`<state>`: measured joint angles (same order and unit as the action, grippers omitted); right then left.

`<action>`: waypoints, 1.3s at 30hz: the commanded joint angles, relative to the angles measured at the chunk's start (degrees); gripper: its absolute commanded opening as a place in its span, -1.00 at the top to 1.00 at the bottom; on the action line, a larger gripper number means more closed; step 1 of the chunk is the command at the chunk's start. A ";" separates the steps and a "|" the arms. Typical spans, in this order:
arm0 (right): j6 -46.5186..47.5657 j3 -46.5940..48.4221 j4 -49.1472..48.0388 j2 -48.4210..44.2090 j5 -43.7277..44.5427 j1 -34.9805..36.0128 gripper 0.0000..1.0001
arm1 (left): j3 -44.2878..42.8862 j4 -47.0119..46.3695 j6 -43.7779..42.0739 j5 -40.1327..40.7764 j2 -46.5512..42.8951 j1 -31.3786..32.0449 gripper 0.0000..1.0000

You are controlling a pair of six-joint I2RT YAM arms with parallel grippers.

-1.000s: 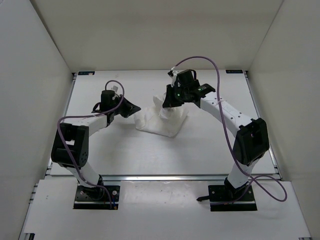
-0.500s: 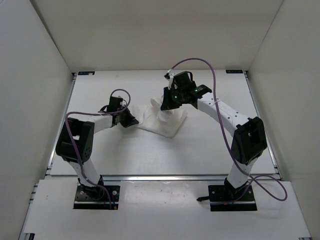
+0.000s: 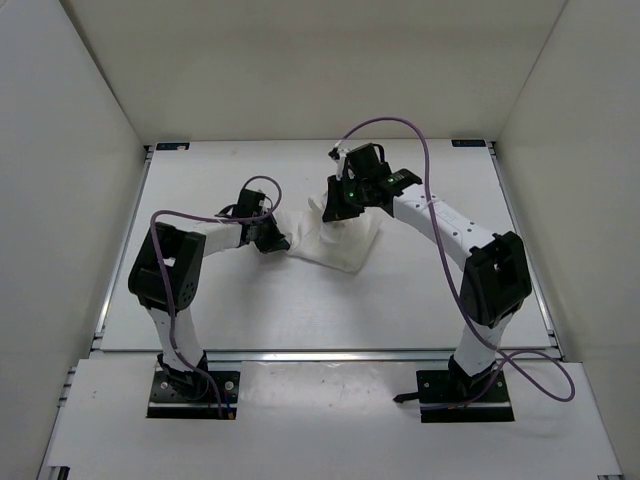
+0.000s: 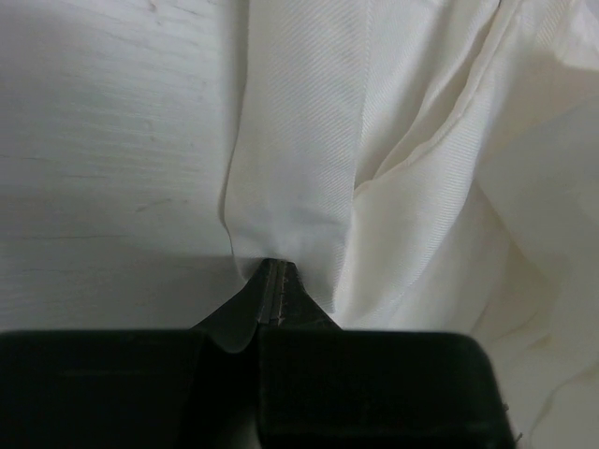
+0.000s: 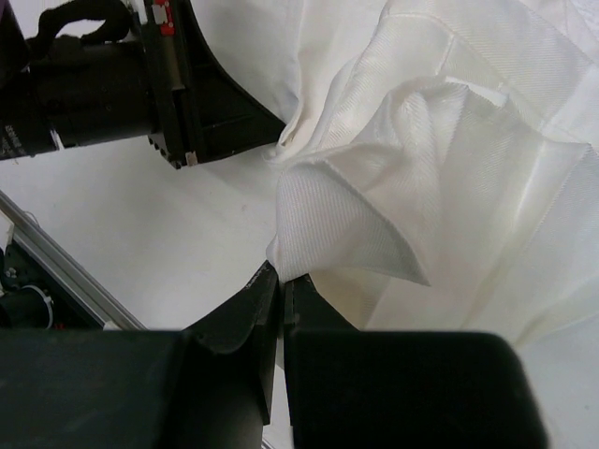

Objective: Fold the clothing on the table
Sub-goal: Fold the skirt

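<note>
The clothing [image 3: 335, 243] is a wrinkled white garment bunched near the middle of the table [image 3: 420, 290]. My left gripper [image 3: 281, 243] sits low at its left edge and is shut, its tips pressing on the fabric [image 4: 290, 215]. My right gripper [image 3: 329, 212] hovers over the garment's upper part, shut on a folded corner of the cloth [image 5: 342, 229], which hangs lifted from its tips. In the right wrist view the left gripper [image 5: 277, 138] shows dark at the upper left, touching the cloth's edge.
White walls enclose the table on three sides. Aluminium rails [image 3: 330, 353] run along its near edge. Purple cables [image 3: 405, 122] loop above both arms.
My left gripper has come down onto the table at the garment's left edge. The right gripper stayed nearly still and kept its hold.
</note>
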<state>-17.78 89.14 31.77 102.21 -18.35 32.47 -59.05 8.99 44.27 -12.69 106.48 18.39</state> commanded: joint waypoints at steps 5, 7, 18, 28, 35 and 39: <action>1.17 6.48 1.01 2.90 1.65 -0.30 1.00 | 2.70 3.49 -1.65 -1.46 -1.36 2.61 1.00; 1.43 6.92 0.92 3.60 1.47 0.22 0.99 | 4.20 3.31 -1.38 -2.51 -2.06 4.01 1.00; 1.52 6.23 -0.56 8.97 0.60 3.48 1.00 | 5.95 1.47 0.90 -6.99 -2.15 7.71 1.00; -0.50 -2.92 -3.74 8.09 -6.08 4.18 0.61 | 8.95 -2.13 3.19 -8.84 -3.38 6.83 1.00; -2.95 -1.96 -8.11 3.53 -11.26 0.67 -0.49 | 10.88 -3.54 3.63 -9.28 -4.78 5.07 1.00; -3.84 3.65 -9.62 1.06 -12.94 -1.96 -0.78 | 11.06 -3.46 3.98 -9.20 -5.40 4.20 1.00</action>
<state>-20.49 87.35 27.44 108.77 -28.80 32.88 -49.58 2.72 49.17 -23.88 103.13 23.53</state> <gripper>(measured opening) 0.882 0.020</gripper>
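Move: The right hand holds a raised corner of the skirt; the middle of the skirt's lying part is roughly 17 cm below it, about 3 cm ahead and 3 cm to the right. The low skirt corner at the left fingertips is some 9 cm to its left, level, 17 cm down. From the left hand, the skirt's middle is about 13 cm right, 3 cm ahead; the raised corner is about 9 cm right, level, 16 cm up. The right hand lowers its skirt corner some 8 cm, opens and lifts; the left drags its corner back-right. ##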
